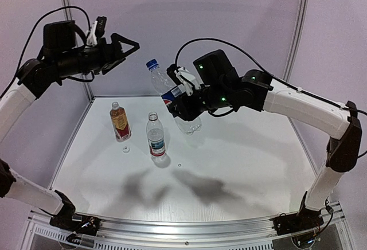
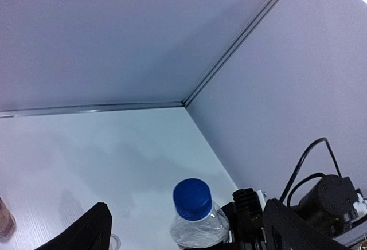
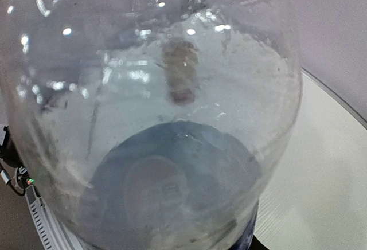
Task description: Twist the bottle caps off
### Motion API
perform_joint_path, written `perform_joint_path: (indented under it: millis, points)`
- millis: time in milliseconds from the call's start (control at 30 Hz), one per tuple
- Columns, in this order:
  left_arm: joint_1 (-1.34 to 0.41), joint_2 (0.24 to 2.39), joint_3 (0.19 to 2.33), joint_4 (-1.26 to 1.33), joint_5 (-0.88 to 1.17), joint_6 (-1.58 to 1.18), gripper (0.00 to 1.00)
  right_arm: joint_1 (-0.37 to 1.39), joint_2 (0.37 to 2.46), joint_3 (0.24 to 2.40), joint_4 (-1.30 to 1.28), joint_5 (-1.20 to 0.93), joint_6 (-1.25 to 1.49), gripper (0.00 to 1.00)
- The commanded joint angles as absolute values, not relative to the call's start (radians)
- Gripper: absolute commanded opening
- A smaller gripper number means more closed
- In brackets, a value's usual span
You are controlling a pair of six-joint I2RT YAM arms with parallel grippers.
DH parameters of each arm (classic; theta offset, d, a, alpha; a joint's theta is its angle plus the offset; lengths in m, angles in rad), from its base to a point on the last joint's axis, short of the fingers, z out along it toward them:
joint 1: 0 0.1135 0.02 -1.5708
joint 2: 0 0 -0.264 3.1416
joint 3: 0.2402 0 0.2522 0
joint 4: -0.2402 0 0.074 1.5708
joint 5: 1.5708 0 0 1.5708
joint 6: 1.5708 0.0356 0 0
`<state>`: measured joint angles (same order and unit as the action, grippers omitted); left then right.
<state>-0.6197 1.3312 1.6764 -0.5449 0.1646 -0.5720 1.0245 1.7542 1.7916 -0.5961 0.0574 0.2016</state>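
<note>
My right gripper (image 1: 182, 96) is shut on the blue-label bottle (image 1: 172, 92) and holds it tilted above the table, neck pointing up-left. Its blue cap (image 1: 151, 64) sits on the neck. In the right wrist view the clear bottle (image 3: 149, 118) fills the frame and hides the fingers. My left gripper (image 1: 129, 46) hangs open in the air just left of the cap. In the left wrist view the blue cap (image 2: 192, 198) shows between the wide-apart fingers (image 2: 92, 233), touching neither.
The amber bottle (image 1: 120, 121) and the red-white label bottle (image 1: 155, 135) stand upright at the table's left middle. A small white cap (image 1: 125, 149) lies on the table in front of them. A tiny round thing (image 1: 179, 164) lies further right. Walls close the table's back and sides.
</note>
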Motion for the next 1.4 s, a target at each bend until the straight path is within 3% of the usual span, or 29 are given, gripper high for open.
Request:
perform_joint_path:
  millis: [0,200,400,667,933,1067,1200,1300,1367]
  points:
    - [-0.504,1.207,1.476,-0.266,0.531,-0.483,0.89,1.023,1.657,1.711,-0.492,-0.096,0.219,0.36]
    - [-0.472,1.188,1.394,-0.078,0.751,-0.484,0.89,1.023,1.622,1.629,-0.327,-0.358,0.309,0.37]
    - [-0.482,1.253,1.424,0.03,0.829,-0.576,0.83,1.024,1.653,1.661,-0.312,-0.456,0.344,0.37]
    - [-0.52,1.318,1.486,-0.062,0.838,-0.543,0.67,1.023,1.671,1.689,-0.347,-0.489,0.343,0.37]
    - [-0.555,1.347,1.52,-0.144,0.765,-0.523,0.32,1.023,1.668,1.672,-0.351,-0.486,0.349,0.37]
    - [-0.589,1.365,1.584,-0.278,0.653,-0.49,0.19,1.024,1.67,1.679,-0.376,-0.42,0.329,0.37]
    - [-0.656,1.406,1.701,-0.569,0.32,-0.504,0.11,1.024,1.693,1.715,-0.46,-0.25,0.277,0.38]
    - [-0.702,1.448,1.745,-0.689,0.114,-0.622,0.11,1.023,1.733,1.766,-0.545,-0.116,0.236,0.38]
    - [-0.73,1.468,1.774,-0.75,0.021,-0.7,0.23,1.023,1.764,1.804,-0.599,-0.014,0.226,0.37]
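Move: The blue cap, on the bottle that the right gripper still holds, lies about 6 cm to the right of the open left gripper, 2 cm ahead and 4 cm lower. The uncapped water bottle stands roughly 6 cm back, 4 cm to the right and 36 cm below; the tea bottle stands some 3 cm ahead, 12 cm left, about 36 cm below. From the right hand the cap lies 6 cm forward, 6 cm left and 11 cm up. Bring the left gripper back and then right, about 5 cm each way, turning it some 30 degrees clockwise, and shut its fingers on the blue cap. Meanwhile draw the right hand and its bottle back about 8 cm and up 5. Then twist: swing both hands forward and slightly down together, left turning counter-clockwise, right clockwise. ##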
